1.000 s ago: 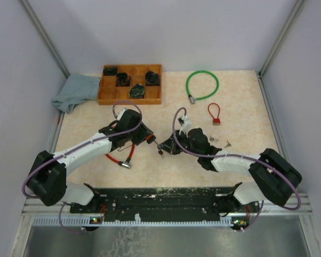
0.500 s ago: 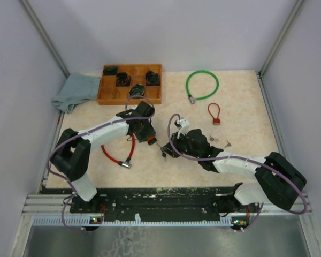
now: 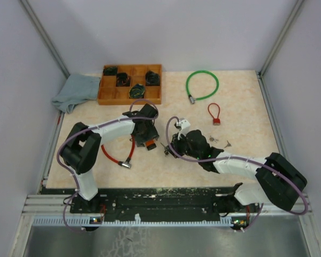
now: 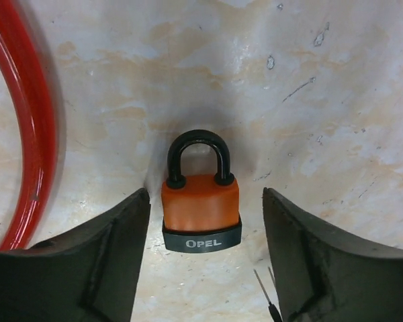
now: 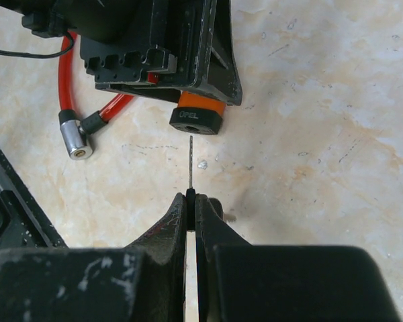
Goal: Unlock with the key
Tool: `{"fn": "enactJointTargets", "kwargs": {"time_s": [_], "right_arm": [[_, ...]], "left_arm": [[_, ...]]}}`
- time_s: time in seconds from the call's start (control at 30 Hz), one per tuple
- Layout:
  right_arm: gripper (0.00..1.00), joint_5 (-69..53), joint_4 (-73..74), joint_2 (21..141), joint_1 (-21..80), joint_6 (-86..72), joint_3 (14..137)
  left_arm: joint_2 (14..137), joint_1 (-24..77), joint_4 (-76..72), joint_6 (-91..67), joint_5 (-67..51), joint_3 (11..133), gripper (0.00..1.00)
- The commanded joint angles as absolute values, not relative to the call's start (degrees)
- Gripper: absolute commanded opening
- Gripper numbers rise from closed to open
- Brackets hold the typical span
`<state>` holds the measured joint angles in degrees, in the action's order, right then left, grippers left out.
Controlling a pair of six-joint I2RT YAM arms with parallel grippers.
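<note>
An orange padlock (image 4: pixel 200 204) with a black shackle and a black base lies flat on the table. My left gripper (image 4: pixel 205 196) stands open around it, with a gap between the body and each finger. In the top view the padlock (image 3: pixel 152 143) shows just under the left gripper (image 3: pixel 147 136). My right gripper (image 5: pixel 191 198) is shut on the key (image 5: pixel 190 164). The thin blade points at the keyhole in the padlock (image 5: pixel 198 115) base and stops a short way from it. The blade's tip (image 4: pixel 262 290) shows at the bottom of the left wrist view.
A red cable lock (image 3: pixel 117 156) lies left of the padlock, its metal end (image 5: pixel 74 139) nearby. A green cable lock (image 3: pixel 201 84), a small red lock (image 3: pixel 214 113) and loose keys (image 3: pixel 220 141) lie to the right. A wooden tray (image 3: pixel 110 96) and a grey cloth (image 3: pixel 75 91) are at the back left.
The left arm swung right and back, and its jaws have widened off the padlock, which now lies on the table. The right gripper with the key shifted slightly.
</note>
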<state>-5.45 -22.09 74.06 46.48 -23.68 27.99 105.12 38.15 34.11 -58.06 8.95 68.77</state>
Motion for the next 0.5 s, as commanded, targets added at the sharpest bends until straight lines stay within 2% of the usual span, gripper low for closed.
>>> {"fn": "enactJointTargets", "kwargs": {"time_s": [0.0,0.1,0.23,0.47], "right_arm": [[0.00,-3.39,-22.44,72.14,47.53,-21.10,28.34],[0.00,-2.40,-21.66,71.78,47.76,-20.56,28.47],[0.00,-0.15,-21.53,71.26,49.04,-18.59,28.60],[0.00,12.76,-23.39,71.27,55.57,-8.16,29.06]], "left_arm": [[104.02,38.06,34.66,-56.77,9.06,69.38,0.77],[101.49,38.06,34.31,-56.53,8.96,68.35,0.85],[95.81,37.97,32.48,-55.85,8.13,65.36,0.89],[82.89,37.97,22.56,-54.18,0.33,56.70,0.90]]}}
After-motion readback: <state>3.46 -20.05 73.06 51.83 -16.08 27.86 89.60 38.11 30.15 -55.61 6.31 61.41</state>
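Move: The padlock lies on the table right between my open left fingers, no more than 1 cm below the hand point and clear of both pads. The red cable lock's middle is about 13 cm to that hand's left and level with it. The key pinched in my right hand hovers some 7 cm to its right, 5 cm back and 6 cm higher. From my right hand the padlock is about 9 cm left, 7 cm ahead and 8 cm below. I spread my left fingers, already free of the padlock, to nearly their full width, then lift the hand away from it, slowly at first and then faster, about 6 cm up with a slight drift back, tilting by some 10 degrees. My right hand stays almost in place, still pinching the key, and turns about 10 degrees. ##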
